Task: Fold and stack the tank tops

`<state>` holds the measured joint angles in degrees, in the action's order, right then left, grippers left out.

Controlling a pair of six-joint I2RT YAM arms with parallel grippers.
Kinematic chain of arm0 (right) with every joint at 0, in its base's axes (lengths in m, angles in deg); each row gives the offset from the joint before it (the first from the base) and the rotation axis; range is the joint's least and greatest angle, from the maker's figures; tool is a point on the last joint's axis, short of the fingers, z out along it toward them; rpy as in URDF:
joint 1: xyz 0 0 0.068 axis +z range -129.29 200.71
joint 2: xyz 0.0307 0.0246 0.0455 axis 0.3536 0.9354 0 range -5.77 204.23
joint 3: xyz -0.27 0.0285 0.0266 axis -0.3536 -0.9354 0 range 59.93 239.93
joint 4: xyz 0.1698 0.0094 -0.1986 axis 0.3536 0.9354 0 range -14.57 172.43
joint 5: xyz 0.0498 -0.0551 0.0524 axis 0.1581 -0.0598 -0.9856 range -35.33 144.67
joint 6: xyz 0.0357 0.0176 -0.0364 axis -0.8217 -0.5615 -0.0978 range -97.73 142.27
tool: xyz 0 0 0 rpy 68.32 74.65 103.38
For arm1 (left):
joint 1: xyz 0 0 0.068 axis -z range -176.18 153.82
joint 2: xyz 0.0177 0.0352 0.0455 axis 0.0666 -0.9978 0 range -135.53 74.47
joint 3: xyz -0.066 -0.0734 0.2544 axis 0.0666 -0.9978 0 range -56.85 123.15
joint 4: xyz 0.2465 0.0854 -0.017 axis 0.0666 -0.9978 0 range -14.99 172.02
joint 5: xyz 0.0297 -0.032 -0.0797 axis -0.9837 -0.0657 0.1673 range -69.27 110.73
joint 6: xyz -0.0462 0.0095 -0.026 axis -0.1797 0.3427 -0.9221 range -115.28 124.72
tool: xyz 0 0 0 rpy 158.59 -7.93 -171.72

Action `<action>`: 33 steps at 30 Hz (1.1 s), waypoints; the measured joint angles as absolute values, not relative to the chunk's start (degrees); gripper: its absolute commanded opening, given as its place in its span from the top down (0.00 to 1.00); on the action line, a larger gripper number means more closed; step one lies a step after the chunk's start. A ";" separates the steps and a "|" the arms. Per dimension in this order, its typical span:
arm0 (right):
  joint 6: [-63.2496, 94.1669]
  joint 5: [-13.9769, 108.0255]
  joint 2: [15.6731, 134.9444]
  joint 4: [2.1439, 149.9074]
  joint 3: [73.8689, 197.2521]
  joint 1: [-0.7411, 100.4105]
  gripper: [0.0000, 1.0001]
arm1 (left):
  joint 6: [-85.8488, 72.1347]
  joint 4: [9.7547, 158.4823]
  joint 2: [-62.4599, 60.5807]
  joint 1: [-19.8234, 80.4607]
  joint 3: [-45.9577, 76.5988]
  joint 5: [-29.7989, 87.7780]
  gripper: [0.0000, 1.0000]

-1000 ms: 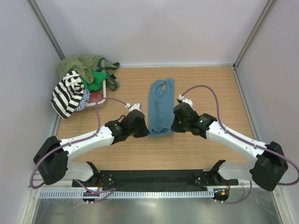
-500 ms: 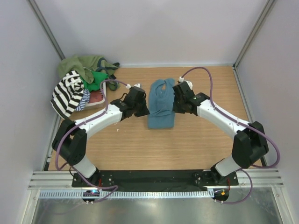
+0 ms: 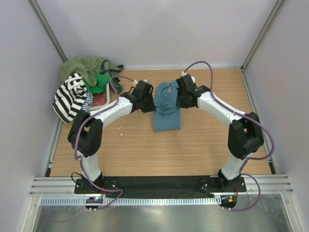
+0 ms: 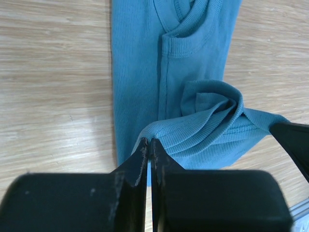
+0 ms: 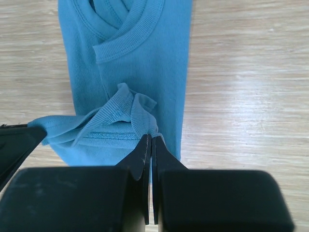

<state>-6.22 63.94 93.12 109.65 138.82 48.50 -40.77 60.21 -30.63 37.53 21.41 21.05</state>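
A teal-blue tank top (image 3: 167, 118) lies lengthwise in the middle of the wooden table (image 3: 203, 145), neckline toward the back. My left gripper (image 3: 153, 103) is shut on the left corner of its lifted hem (image 4: 193, 135). My right gripper (image 3: 177, 102) is shut on the right corner (image 5: 137, 108). The hem hangs bunched between them, above the flat part of the top (image 4: 137, 67) (image 5: 154, 63). A black-and-white striped tank top (image 3: 70, 96) drapes over the heap at the back left.
The heap at the back left corner also holds an olive top (image 3: 77, 66) and a green one (image 3: 100, 82), on a white tray (image 3: 104, 104). Grey walls close in the table on the left, back and right.
Both arms have reached toward the back of the table, carrying the teal top's near hem up and over its body. The top now looks shorter.
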 measured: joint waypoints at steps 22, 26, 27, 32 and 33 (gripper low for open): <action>-5.69 63.51 106.15 107.09 146.05 41.46 0.48 | -38.17 57.72 -42.68 33.84 36.21 24.72 0.63; -6.11 63.83 106.19 105.30 145.09 40.46 0.36 | -37.30 57.13 -44.45 32.51 36.95 24.28 0.41; -6.17 63.86 105.12 104.07 144.00 40.37 0.36 | -36.93 57.04 -44.25 32.20 36.82 23.93 0.38; -6.35 62.02 95.87 100.47 134.84 40.37 0.39 | -36.14 57.76 -38.39 31.54 29.83 23.23 0.38; -6.37 61.28 93.34 99.72 132.52 40.37 0.38 | -36.18 58.20 -36.38 31.57 27.53 23.47 0.39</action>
<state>-6.37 61.28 93.34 99.72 132.52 40.37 -36.18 58.20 -36.38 31.57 27.53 23.47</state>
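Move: The left hand pinches the tank top's hem at its left corner; the left side of the tank top's chest, where it goes, lies about 7 cm ahead and 3 below. The right hand holds the other corner, its chest spot some 6 cm ahead, 3 to the right and 5 below. The neckline's lower edge is about 7 cm ahead and 6 right of the left hand; the fold edge is 10 back, 6 right. Both hands carry the held hem about 6 cm forward, lower it onto the chest, open and draw back. ##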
